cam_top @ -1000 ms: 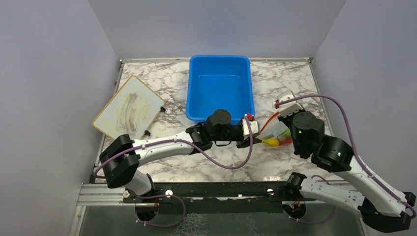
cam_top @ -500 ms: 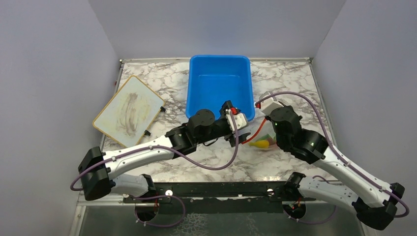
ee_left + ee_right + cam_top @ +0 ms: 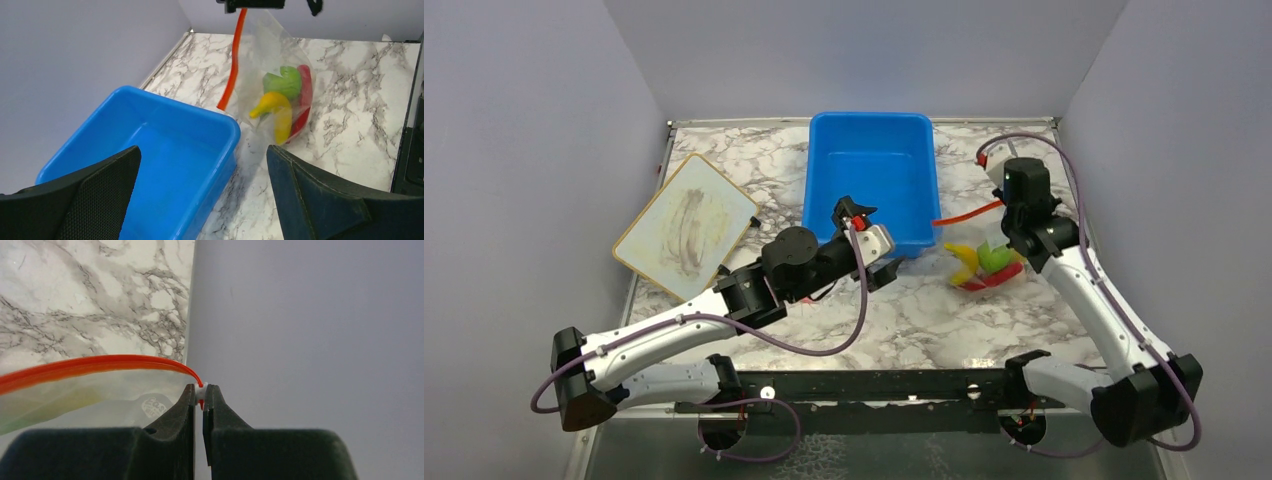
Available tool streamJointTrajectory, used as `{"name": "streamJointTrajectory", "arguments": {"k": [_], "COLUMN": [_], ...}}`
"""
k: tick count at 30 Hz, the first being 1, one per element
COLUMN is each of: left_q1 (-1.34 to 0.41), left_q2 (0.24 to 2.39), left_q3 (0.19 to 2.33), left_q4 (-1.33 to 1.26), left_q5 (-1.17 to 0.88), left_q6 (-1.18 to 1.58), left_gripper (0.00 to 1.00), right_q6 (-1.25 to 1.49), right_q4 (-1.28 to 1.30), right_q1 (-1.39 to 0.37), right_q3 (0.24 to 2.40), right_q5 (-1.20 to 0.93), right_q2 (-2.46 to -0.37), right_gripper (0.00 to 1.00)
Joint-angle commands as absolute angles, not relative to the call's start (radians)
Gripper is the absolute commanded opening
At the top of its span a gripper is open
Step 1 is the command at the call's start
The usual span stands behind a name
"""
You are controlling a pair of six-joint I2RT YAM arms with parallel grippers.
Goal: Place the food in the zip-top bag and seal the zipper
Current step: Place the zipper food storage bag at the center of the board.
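The clear zip-top bag (image 3: 989, 262) hangs low over the marble table right of the blue tub, holding the food: a yellow banana (image 3: 277, 107), a green piece (image 3: 285, 82) and a red chili (image 3: 304, 95). Its orange-red zipper (image 3: 964, 213) runs up to my right gripper (image 3: 1009, 203), which is shut on the white slider at the strip's end (image 3: 201, 390). The zipper (image 3: 90, 365) curves away left in the right wrist view. My left gripper (image 3: 202, 150) stands wide open and empty over the tub's near right corner, apart from the bag.
A blue plastic tub (image 3: 871, 128) sits at the back centre, nothing visible in it. A framed white board (image 3: 686, 225) lies tilted at the left. Grey walls close in on both sides and the back.
My left gripper opened, let go of the bag and drew back to the left. The right gripper carried the zipper end down and toward the back, taking the bag with it.
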State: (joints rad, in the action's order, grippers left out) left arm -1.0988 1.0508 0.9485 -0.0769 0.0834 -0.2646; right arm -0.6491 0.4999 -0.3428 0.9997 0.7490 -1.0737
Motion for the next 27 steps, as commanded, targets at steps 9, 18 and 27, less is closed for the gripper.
{"name": "streamJointTrajectory", "arguments": {"k": [9,18,27], "left_q1": [-1.099,-1.099,-1.100], "left_q2": [1.046,1.020,1.033], "left_q3": [0.919,0.853,0.831], "left_q4": [0.005,-0.033,-0.054], "left_q5": [0.199,0.259,0.477], "left_q6": [-0.262,-0.214,-0.087], "left_gripper": [0.99,0.99,0.99], "right_q6": [-0.567,-0.513,-0.346], "right_q4": [0.310,0.297,0.395], "right_q1": [0.059,0.114,0.109], "right_q3": [1.243,1.299,1.297], "right_q5": [0.410,0.389,0.138], "right_q2": [-1.421,-1.518,-1.447], "right_gripper": [0.01,0.22,0.61]}}
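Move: Nearly straight below the right hand, about 24 cm down and 2 cm to its right, is the bare table patch where the zip-top bag will lie. The bag's food hangs some 7 cm back, 4 cm left and 18 cm below that hand; the blue bin's middle is roughly 5 cm ahead, 34 cm left and 17 cm lower. From the empty left hand the patch lies around 11 cm ahead, 33 cm right and 31 cm below. Sweeping forward and right some 10 cm each way and sinking about 5 cm, the right hand carries the bag by its zipper end over the patch beside the bin. Its fingers then open about halfway and release the zipper as the hand eases back left, rising slightly and rolling left side up. The open, empty left hand sinks about 7 cm and drifts left, turning counter-clockwise. ##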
